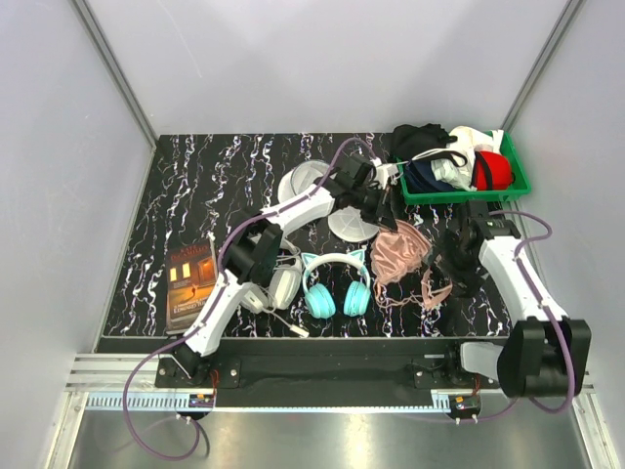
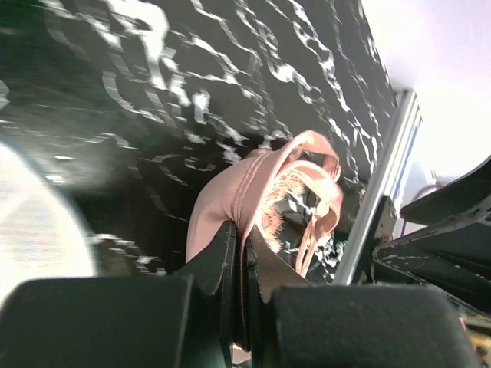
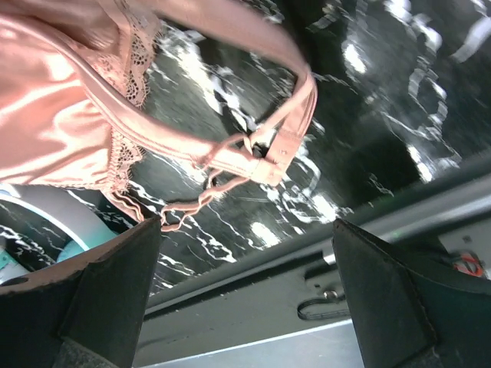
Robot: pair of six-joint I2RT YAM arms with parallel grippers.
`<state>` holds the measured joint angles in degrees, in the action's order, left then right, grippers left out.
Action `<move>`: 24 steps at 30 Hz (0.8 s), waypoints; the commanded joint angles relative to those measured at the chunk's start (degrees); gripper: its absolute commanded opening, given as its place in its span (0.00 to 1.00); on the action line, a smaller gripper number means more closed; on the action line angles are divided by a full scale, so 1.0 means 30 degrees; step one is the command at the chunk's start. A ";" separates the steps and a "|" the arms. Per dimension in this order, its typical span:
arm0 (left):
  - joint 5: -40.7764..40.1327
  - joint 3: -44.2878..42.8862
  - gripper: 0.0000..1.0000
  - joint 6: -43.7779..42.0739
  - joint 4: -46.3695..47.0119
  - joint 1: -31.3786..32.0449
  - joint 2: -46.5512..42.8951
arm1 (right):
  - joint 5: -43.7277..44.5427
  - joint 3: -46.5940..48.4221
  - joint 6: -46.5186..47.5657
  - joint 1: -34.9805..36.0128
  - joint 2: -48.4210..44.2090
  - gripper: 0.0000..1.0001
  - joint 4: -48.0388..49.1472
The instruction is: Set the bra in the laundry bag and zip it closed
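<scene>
The pale pink bra [image 1: 400, 252] lies crumpled on the black marbled table, right of centre. My left gripper [image 1: 389, 221] reaches over its far edge and is shut on a fold of the bra [image 2: 257, 188]; the pink fabric is pinched between the left gripper's [image 2: 245, 257] jaws. The white laundry bag [image 1: 350, 226] lies just left of the bra, with another round white piece [image 1: 301, 182] behind it. It shows as a white blur [image 2: 31, 230] in the left wrist view. My right gripper [image 1: 455, 266] stands open at the bra's right side. The right gripper's [image 3: 245, 226] jaws hold nothing, with the bra [image 3: 54, 115] and its strap clasp [image 3: 270, 162] just beyond them.
A green basket [image 1: 518, 181] of clothes stands at the back right. Teal cat-ear headphones [image 1: 337, 286] and white-grey headphones [image 1: 283, 283] lie near the front, left of the bra. A book [image 1: 190, 276] lies at the front left. Pink lace [image 1: 435, 283] lies by the bra's right edge.
</scene>
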<state>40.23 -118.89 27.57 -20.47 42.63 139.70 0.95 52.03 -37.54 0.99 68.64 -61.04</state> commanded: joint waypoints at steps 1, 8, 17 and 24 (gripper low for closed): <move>0.0067 -0.1445 0.00 0.0710 0.0406 -0.0147 0.0688 | -0.1460 0.0002 0.1644 -0.0215 0.0907 1.00 0.2618; 0.0125 -0.1210 0.00 0.1822 0.0817 -0.0383 0.1070 | -0.1432 -0.2165 0.0825 -0.1005 0.2401 1.00 0.5547; 0.0624 -0.0361 0.00 0.2470 0.1989 -0.0383 0.0807 | 0.1322 -0.3281 -0.0582 -0.1005 0.3983 1.00 0.7511; 0.0829 -0.0184 0.00 0.2381 0.2018 -0.0353 0.0778 | 0.0883 -0.4069 -0.0876 -0.1005 0.4718 0.67 0.9473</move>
<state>40.84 -119.57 34.41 -16.71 41.45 142.78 2.39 42.00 -39.13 -1.89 81.97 -40.10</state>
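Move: The end of the bra's strap with its clasp lies on the table almost right under the open right hand, about 9 cm down, some 2 cm ahead and 1 cm to its left. The bra's cups lie roughly 7 cm farther out and 10 cm left of that strap end; the blue headphones are about 25 cm left of it and 2 cm farther out. From the left hand, the strap end is some 16 cm back, 12 cm to the right and 9 cm below. The clasp end of the bra's strap is what the right hand comes down over: it eases forward a couple of centimetres, then sinks, about 8 cm in all, fingers pointing down and wide apart, and begins closing them around the strap close to the table. The left fingers keep their pinch on the bra's far edge, edging about 1.5 cm forward and as much down. ##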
